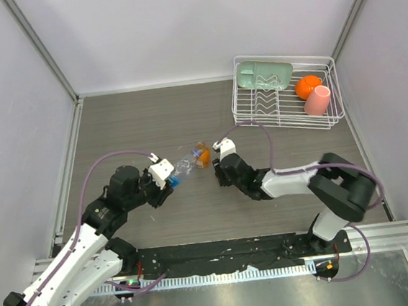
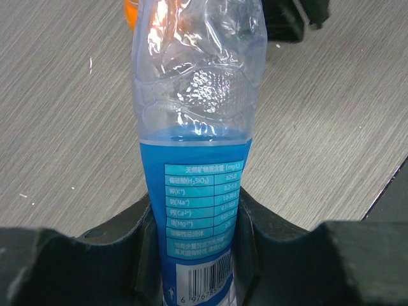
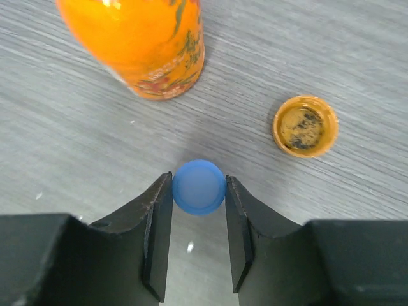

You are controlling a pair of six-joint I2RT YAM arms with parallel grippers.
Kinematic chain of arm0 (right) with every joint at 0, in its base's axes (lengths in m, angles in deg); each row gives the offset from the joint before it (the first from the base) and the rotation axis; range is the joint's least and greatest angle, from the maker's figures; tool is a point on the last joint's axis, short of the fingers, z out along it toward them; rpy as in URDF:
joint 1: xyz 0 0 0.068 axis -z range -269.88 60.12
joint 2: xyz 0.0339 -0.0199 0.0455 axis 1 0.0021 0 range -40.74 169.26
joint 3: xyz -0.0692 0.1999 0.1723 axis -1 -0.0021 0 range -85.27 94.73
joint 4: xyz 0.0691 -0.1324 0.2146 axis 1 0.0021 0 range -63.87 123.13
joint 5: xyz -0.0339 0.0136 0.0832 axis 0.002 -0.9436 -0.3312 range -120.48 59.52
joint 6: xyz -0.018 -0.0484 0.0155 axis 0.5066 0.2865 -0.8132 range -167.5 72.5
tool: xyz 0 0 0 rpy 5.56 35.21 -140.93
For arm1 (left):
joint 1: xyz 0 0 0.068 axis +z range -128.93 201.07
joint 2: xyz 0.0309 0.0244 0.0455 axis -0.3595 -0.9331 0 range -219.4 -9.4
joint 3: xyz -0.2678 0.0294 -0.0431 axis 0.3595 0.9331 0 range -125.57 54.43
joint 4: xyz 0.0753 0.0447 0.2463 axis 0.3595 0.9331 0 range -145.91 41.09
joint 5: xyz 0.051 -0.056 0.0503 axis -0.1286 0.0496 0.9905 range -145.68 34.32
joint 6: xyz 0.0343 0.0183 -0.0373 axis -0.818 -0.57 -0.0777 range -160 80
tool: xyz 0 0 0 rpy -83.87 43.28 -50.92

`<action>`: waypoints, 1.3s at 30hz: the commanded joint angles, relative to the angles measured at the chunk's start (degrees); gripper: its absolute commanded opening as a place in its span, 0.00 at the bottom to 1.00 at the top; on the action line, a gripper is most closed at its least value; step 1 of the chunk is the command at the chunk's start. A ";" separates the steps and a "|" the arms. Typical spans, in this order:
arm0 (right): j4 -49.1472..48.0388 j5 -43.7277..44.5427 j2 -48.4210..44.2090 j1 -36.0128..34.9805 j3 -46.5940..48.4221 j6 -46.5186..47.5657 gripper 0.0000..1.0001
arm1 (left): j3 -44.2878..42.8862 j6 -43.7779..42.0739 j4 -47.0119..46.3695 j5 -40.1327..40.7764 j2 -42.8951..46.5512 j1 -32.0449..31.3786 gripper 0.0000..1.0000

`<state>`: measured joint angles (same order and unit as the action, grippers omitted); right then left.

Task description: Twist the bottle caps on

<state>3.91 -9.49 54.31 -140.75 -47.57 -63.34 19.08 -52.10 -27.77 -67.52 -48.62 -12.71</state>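
Note:
My left gripper (image 2: 194,255) is shut on the clear bottle (image 2: 197,146) with the blue label. It holds the bottle by its lower body, tilted, with the mouth toward the table's middle (image 1: 182,166). The squat orange bottle (image 1: 203,154) stands just beyond that mouth. In the right wrist view the blue cap (image 3: 199,187) is held just off the table, and both fingertips of my right gripper (image 3: 199,183) touch its sides. The orange cap (image 3: 305,125) lies open side up to its right, apart from the fingers. The orange bottle (image 3: 137,44) is ahead and to the left.
A white wire dish rack (image 1: 288,124) stands at the back right. It holds a green tray (image 1: 263,75), an orange ball (image 1: 307,85) and a pink cup (image 1: 318,101). White walls close in the table on three sides.

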 commanded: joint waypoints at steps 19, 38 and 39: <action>54.81 -34.68 -30.37 5.17 50.62 0.80 0.28 | 8.90 15.34 -53.50 -20.94 5.92 0.65 0.00; 74.78 -42.00 -22.18 5.17 77.44 5.29 0.33 | 3.28 28.45 -68.92 -35.97 -2.62 0.47 0.00; 74.78 -42.43 -22.10 5.17 77.62 5.20 0.33 | 3.10 28.36 -68.49 -36.41 -2.53 0.47 0.00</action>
<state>76.13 -50.01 31.91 -135.72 27.48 -59.58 25.22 -24.88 -92.97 -99.80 -52.34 -12.27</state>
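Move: The right hand, a centimetre or two over the table, already pinches the blue cap; the water bottle's open mouth, its goal, is roughly 7 cm left, 5 cm back and 24 cm above. The orange bottle stands about 5 cm left and 3 cm ahead of this hand, the yellow cap about 4 cm right and 4 cm ahead. From the left hand, which holds the bottle, the blue cap lies some 10 cm ahead, 15 cm right and 13 cm below. Keeping its pinch on the blue cap, the right hand lifts fast by about 45 cm, drawing back some 12 cm and turning counter-clockwise, towards the bottle's mouth. The left hand, still gripping the water bottle, rises and goes right, then also back a little, while its wrist rolls left side down and its fingers swing up and clockwise to point right. ##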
